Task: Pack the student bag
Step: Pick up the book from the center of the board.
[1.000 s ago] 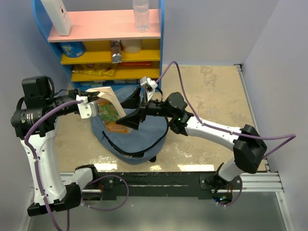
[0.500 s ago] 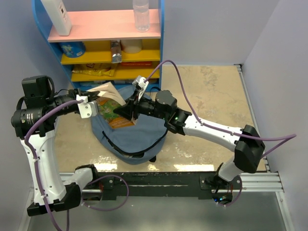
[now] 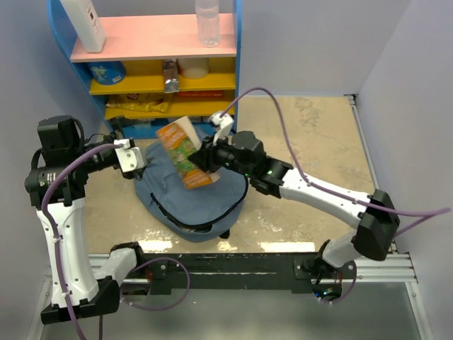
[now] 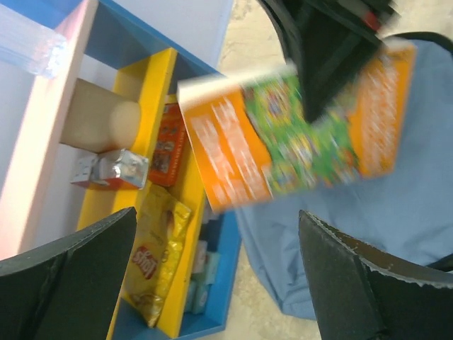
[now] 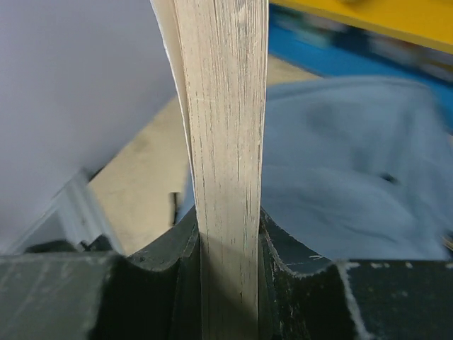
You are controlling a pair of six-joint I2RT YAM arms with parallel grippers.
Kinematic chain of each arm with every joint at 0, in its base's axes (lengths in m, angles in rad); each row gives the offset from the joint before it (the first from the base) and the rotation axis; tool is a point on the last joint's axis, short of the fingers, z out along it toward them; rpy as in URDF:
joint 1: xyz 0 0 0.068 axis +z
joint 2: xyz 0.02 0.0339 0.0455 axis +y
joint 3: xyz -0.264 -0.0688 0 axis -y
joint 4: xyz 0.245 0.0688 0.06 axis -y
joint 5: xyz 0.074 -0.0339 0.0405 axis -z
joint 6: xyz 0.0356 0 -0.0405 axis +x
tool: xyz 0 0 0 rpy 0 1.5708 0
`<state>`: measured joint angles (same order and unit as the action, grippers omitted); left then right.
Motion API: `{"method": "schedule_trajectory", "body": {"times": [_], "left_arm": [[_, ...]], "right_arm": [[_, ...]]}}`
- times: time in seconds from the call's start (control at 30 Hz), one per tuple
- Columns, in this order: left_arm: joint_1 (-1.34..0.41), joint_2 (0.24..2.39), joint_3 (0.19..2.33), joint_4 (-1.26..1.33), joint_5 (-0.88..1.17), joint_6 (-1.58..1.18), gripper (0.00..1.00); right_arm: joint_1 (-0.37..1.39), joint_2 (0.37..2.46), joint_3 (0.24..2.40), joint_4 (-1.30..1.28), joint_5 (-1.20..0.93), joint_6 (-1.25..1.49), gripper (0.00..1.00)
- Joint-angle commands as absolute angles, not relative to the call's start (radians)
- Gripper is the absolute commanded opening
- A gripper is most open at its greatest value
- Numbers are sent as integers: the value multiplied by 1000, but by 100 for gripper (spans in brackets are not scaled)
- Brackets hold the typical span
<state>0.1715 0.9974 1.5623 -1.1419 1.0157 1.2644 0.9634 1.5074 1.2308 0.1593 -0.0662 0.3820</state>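
The student bag point(image 3: 190, 204) lies as a slate-blue mound in the middle of the table, its black zipper curving along the near side. Above its far edge hangs an orange-and-green book point(image 3: 182, 150), tilted, with my right gripper point(image 3: 205, 160) shut on it. In the right wrist view the book's page edge point(image 5: 226, 134) stands upright, pinched between the jaws of the right gripper point(image 5: 230, 273), with the bag point(image 5: 354, 163) behind. My left gripper point(image 3: 143, 161) stands open just left of the book, empty. The left wrist view shows the book point(image 4: 297, 134) ahead of the left gripper point(image 4: 219, 283), over the bag point(image 4: 403, 212).
A blue shelf unit point(image 3: 237, 64) with pink and yellow boards stands behind the bag, holding a bottle point(image 3: 207, 21), a white container point(image 3: 83, 23), a yellow snack bag point(image 4: 152, 262) and small packets. Grey walls close in left and right.
My left gripper opened and let go of the book. The right gripper shut on the book and swung it down and to the right over the bag.
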Motion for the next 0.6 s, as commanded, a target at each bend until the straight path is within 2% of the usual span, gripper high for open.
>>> {"method": "schedule_trajectory", "body": {"times": [0.0, 0.1, 0.17, 0.23, 0.27, 0.3, 0.4, 0.57], "left_arm": [[118, 1025, 1505, -1193, 1036, 1227, 100], [8, 1071, 1445, -1244, 965, 1201, 100], [-81, 1063, 1366, -1185, 907, 1140, 100], [-237, 1034, 1265, -1027, 835, 966, 100], [-300, 1031, 1238, -990, 757, 907, 100], [-422, 1040, 1215, -962, 727, 831, 100], [-617, 1089, 1172, -879, 654, 680, 100], [-718, 1112, 1118, -799, 592, 575, 100]], "right_arm": [[796, 1297, 1192, 13, 211, 486, 0], [773, 1165, 1146, -57, 354, 479, 0], [766, 1087, 1143, -139, 417, 488, 0], [765, 1040, 1143, -211, 488, 500, 0], [762, 1004, 1141, -238, 505, 517, 0], [762, 990, 1138, -261, 518, 525, 0], [762, 942, 1123, -350, 545, 552, 0], [762, 858, 1080, -405, 572, 584, 0]]}}
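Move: The right hand already holds the book by one edge, the book's middle about 5 cm to the left and 3 ahead. The bag lies some 26 cm below that hand, 5 left and 2 back; the shelf is roughly 22 ahead and 11 left. The clear table is about 30 cm right, 4 ahead. From the empty left hand, the bag's opening is some 12 cm right, 8 back and 36 below; the book is 13 right and 5 ahead. Swinging fast to the right, the right hand carries the still-pinched book about 25 cm from over the bag towards the clear table, bowing forward first and then easing back while rising a little, turning some 45 degrees clockwise. Meanwhile the left hand, wide open, sinks, reaches right and draws back towards the bag's opening, its fingers tipping down. ##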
